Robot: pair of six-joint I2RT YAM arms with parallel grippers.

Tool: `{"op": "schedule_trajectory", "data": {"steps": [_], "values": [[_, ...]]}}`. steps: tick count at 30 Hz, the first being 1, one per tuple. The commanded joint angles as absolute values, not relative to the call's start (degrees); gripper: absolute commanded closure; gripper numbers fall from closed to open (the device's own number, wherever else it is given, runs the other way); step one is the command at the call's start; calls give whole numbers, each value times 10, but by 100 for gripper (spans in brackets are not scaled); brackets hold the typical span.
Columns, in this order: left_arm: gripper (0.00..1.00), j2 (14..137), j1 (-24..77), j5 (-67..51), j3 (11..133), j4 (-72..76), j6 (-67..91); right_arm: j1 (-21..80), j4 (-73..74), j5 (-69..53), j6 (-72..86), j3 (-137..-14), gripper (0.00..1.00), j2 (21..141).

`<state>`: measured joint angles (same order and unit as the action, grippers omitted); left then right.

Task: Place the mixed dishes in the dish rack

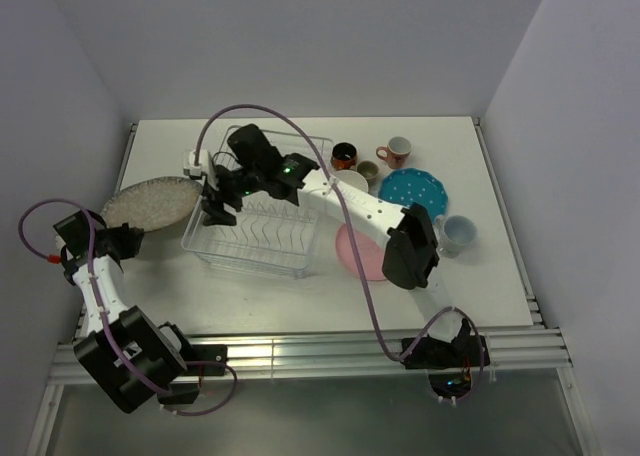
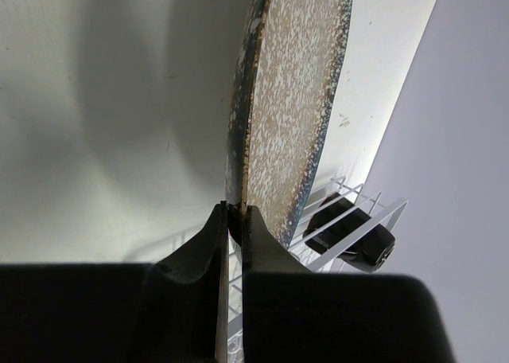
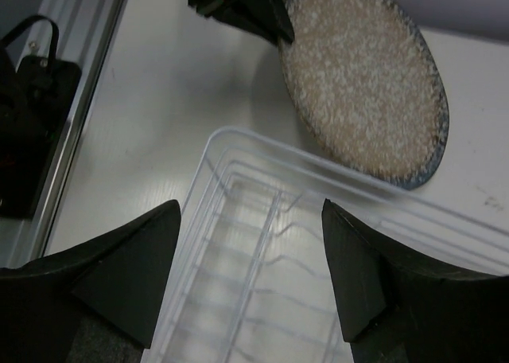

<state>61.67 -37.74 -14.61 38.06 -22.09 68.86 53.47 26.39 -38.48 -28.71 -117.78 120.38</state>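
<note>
My left gripper (image 2: 235,212) is shut on the rim of the grey speckled plate (image 2: 294,100), which stands tilted on edge. From above, the plate (image 1: 150,201) lies left of the dish rack (image 1: 270,246), pinched at its near edge by the left gripper (image 1: 138,238). My right gripper (image 1: 215,211) hovers open over the rack's left end. Its wrist view shows nothing between the fingers, only the rack wires (image 3: 262,251) below and the speckled plate (image 3: 362,84) beyond. Right of the rack lie a pink plate (image 1: 360,254), a teal dotted plate (image 1: 413,189) and a white bowl (image 1: 350,181).
Mugs stand behind and right of the rack: a dark one (image 1: 344,156), pink (image 1: 398,152), grey-beige (image 1: 368,172) and pale blue (image 1: 455,233). The right arm stretches across the rack's right side. Walls enclose the table on three sides.
</note>
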Motion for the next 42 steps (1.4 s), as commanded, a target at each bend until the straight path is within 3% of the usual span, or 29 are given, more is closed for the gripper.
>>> {"op": "schedule_trajectory", "data": {"steps": [1,16,30,37,42], "values": [[100,577,-381,-219,423,-126,723,557,176,-349,-234,-1262,22,1257],[100,562,-387,-224,410,-151,708,626,89,-221,-245,-1362,28,1417],[100,544,-395,-216,410,-181,681,635,48,-163,-260,-1374,33,1457],[100,535,-396,-218,404,-192,667,635,54,-185,-280,-1379,41,1468],[100,533,-396,-218,410,-198,661,635,69,-207,-297,-1368,41,1470]]}}
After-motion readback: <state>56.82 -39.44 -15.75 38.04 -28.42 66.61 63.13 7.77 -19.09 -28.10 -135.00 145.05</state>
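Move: The speckled plate, tilted up off the table with its near rim already in the left fingers, has its middle about 19 cm left of the right hand, 7 ahead and 16 below; from the left hand it is some 8 cm ahead, 3 right and 5 below. From the right hand, the dish rack's middle lies about 9 cm right, 4 ahead and 17 down, and the black mug 10 right, 15 ahead and 14 down. Still pinching the plate's near rim, the left hand draws it back about 2 cm. The open right hand sweeps some 13 cm left off the rack towards the plate, sinks about 9 cm on the way and lifts slightly at the end, rolling some 15 degrees while its fingers close part way; they come close to the rack-side rim, no grip yet. ##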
